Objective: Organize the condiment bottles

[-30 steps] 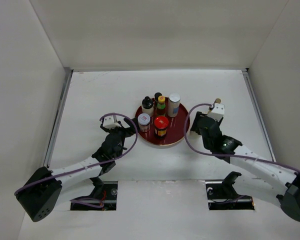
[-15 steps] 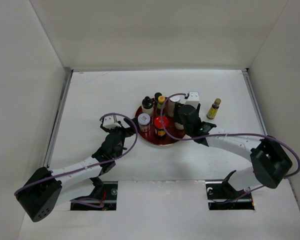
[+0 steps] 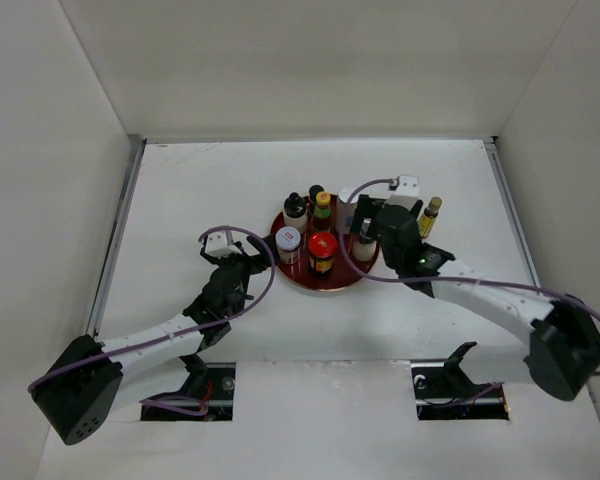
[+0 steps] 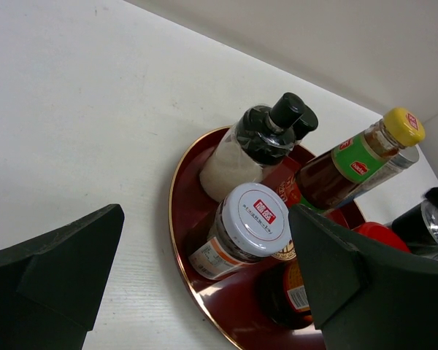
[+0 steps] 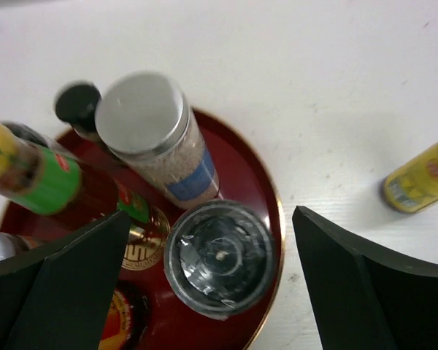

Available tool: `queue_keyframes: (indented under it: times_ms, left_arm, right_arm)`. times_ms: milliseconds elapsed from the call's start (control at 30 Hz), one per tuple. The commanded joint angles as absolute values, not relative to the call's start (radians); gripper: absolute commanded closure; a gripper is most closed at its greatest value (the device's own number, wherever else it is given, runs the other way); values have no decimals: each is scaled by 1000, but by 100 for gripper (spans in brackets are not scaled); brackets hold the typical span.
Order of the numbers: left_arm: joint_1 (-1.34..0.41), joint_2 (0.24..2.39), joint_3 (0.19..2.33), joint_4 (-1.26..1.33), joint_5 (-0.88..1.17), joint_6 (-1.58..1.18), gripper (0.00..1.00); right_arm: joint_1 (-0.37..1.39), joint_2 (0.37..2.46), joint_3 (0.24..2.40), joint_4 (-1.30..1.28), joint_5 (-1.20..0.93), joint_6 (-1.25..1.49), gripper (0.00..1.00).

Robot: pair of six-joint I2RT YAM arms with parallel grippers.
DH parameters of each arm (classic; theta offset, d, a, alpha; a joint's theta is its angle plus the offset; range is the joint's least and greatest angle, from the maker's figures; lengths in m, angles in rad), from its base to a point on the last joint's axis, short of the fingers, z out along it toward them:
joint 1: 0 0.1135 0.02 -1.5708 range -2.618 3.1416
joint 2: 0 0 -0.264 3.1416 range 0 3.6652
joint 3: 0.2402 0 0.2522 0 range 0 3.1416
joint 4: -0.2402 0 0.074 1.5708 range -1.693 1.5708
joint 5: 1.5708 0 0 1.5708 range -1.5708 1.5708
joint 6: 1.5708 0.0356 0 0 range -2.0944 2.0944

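Seven condiment bottles stand on the round red tray: a black-capped white bottle, a small black-capped bottle behind it, a yellow-capped dark bottle, a silver-capped jar, a white-capped jar, a red-capped jar and a clear-capped bottle. A small yellow bottle stands on the table right of the tray. My right gripper is open above the clear-capped bottle, with a gap on both sides. My left gripper is open and empty, just left of the tray.
White walls close in the table on the left, back and right. A metal rail runs along the left edge. Purple cables loop from both wrists near the tray.
My right arm swung left from beside the tray to over it, then back a little right. The clear-capped bottle now shows on the tray's right side. The left arm has not moved.
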State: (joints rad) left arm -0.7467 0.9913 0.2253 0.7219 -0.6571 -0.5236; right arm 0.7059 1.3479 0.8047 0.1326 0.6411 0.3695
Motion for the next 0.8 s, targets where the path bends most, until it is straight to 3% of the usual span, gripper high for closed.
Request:
queue_keyframes:
  times_ms: [0,167,333,767]
  left_arm:
    - [-740,969,232,761,-650,-532,0]
    - [-745,983,235,767,-650,-532,0]
    - [-745,985,235,767,-650,-532,0]
    - [-745,989,235,769,-650,-532,0]
  right_arm:
    - [651,1151,790,169,643,368,0]
    - [441,1055,772,91,629,370,0]
    - [263,1169,813,49,586,370,3]
    - [157,1423,936,81,462,400,36]
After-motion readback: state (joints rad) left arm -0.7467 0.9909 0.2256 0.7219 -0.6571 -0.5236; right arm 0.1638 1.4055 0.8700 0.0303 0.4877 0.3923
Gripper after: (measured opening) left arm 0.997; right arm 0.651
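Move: The yellow-label bottle stands outside the plate, about 17 cm to the right hand's right, 7 cm farther out and some 6 cm lower. The glass shaker is right beneath that hand, its middle about 6 cm down, already free between the open fingers; the white shaker stands some 7 cm ahead and 5 cm left, at much the same depth. From the left hand the yellow-label bottle lies roughly 47 cm right, 14 cm ahead and 5 cm down. Lift the open right gripper nearly 10 cm clear of the glass shaker while swinging it right, about 18 cm in all and some 5 cm forward, towards the yellow-label bottle. Turn the hand about 25 degrees clockwise on the way, then drop about 11 cm to bring the fingers either side of the brown cap, narrowing them by roughly a third. ##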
